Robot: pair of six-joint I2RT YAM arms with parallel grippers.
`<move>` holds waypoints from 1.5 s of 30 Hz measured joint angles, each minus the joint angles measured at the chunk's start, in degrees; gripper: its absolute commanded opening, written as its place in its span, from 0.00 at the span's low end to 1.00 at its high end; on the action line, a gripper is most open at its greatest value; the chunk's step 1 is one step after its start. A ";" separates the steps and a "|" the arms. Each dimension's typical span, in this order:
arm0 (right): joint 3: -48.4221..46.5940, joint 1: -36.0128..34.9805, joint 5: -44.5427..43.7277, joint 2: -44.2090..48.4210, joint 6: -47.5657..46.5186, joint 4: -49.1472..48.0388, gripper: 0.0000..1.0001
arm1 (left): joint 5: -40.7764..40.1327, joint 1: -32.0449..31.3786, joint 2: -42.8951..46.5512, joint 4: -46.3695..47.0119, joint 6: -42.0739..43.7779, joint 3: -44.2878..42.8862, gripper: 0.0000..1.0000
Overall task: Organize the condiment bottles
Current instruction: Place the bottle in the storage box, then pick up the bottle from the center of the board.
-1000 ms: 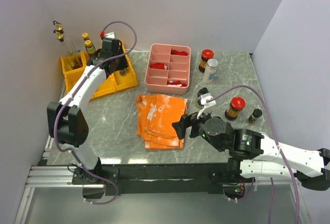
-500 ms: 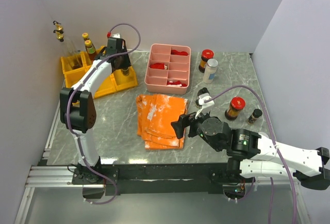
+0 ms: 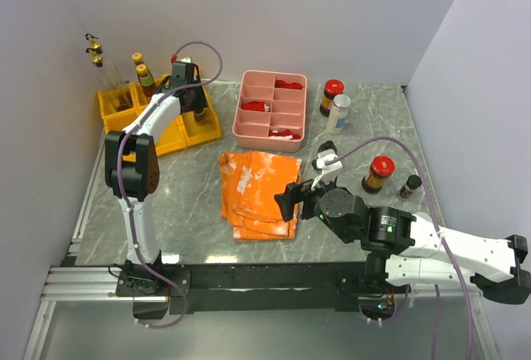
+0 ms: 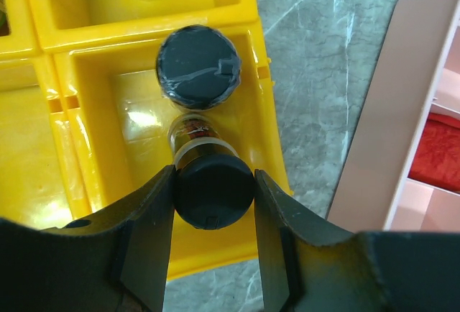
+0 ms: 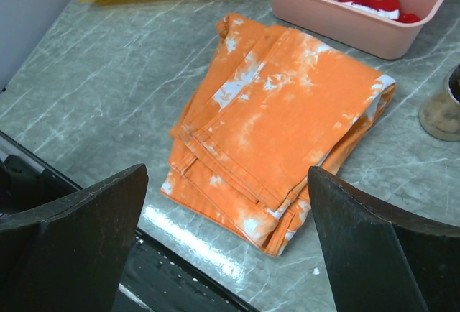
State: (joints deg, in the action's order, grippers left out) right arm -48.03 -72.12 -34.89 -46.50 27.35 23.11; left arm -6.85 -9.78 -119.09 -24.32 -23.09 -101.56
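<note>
My left gripper [image 4: 214, 184] is shut on the black cap of a small dark glass bottle [image 4: 213, 195]. The bottle hangs in a compartment of the yellow bins [image 4: 86, 161], right beside a black-capped jar [image 4: 198, 66] that stands there. From the top view this gripper [image 3: 189, 88] is over the bins [image 3: 178, 134]. My right gripper [image 5: 230, 254] is open and holds nothing, high at the right edge of the orange cloth [image 5: 287, 118]. More condiment bottles stand at the right: a red-capped jar [image 3: 333, 94], a white silver-capped bottle [image 3: 338, 114], another red-capped jar [image 3: 378, 172], a small black-capped bottle [image 3: 409, 186].
The pink divided tray [image 3: 270, 146] with red pieces sits mid-back, close to the right of the bins. Yellow-capped bottles [image 3: 143, 74] stand in the far bins. The folded orange cloth [image 3: 257, 182] lies in the middle. One jar [image 5: 442, 111] stands by the cloth's right edge.
The left arm has lowered its gripper over the bins, with the bottle still in it. The right arm has crept a little to the left.
</note>
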 measured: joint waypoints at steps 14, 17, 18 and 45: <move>0.00 0.02 -0.68 -0.46 -0.22 0.00 1.00 | 0.72 0.00 -2.27 -0.39 1.84 -2.95 0.63; 0.00 0.04 -0.68 -0.46 -0.17 0.00 1.00 | 0.50 0.00 -2.27 -0.44 2.45 -3.58 0.68; 0.00 0.04 -0.66 -0.44 -0.09 0.02 1.00 | 0.50 0.00 -2.27 -0.42 2.45 -3.69 0.69; -0.04 17.00 -2.49 -5.27 4.48 3.13 1.00 | 18.25 -1.38 41.13 -4.85 -0.37 17.70 0.96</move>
State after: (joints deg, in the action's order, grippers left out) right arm -48.07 -55.11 -37.39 -51.77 31.83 26.24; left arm 11.40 -11.16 -77.95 -29.17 -23.46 -83.85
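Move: The upright spot in the front-right compartment of the yellow storage box is about 2 cm ahead of my left hand and 7 below. A black-capped bottle already there stands 5 cm ahead, 1 left; the pink box is 20 cm right, level. For my right hand, that spot is some 36 cm ahead, 25 left; the dark-stoppered bottle is about 18 ahead, 10 right, 20 below; the orange cloth 8 ahead, 7 left. I settle the bottle still in my left fingers barely a centimetre down and forward into the compartment, open wide to let it go, then draw back some 16 cm while rising about 19, fingers tipping up. Late on, my open right hand swings forward, right and slightly down towards the dark-stoppered bottle, turning clockwise. ##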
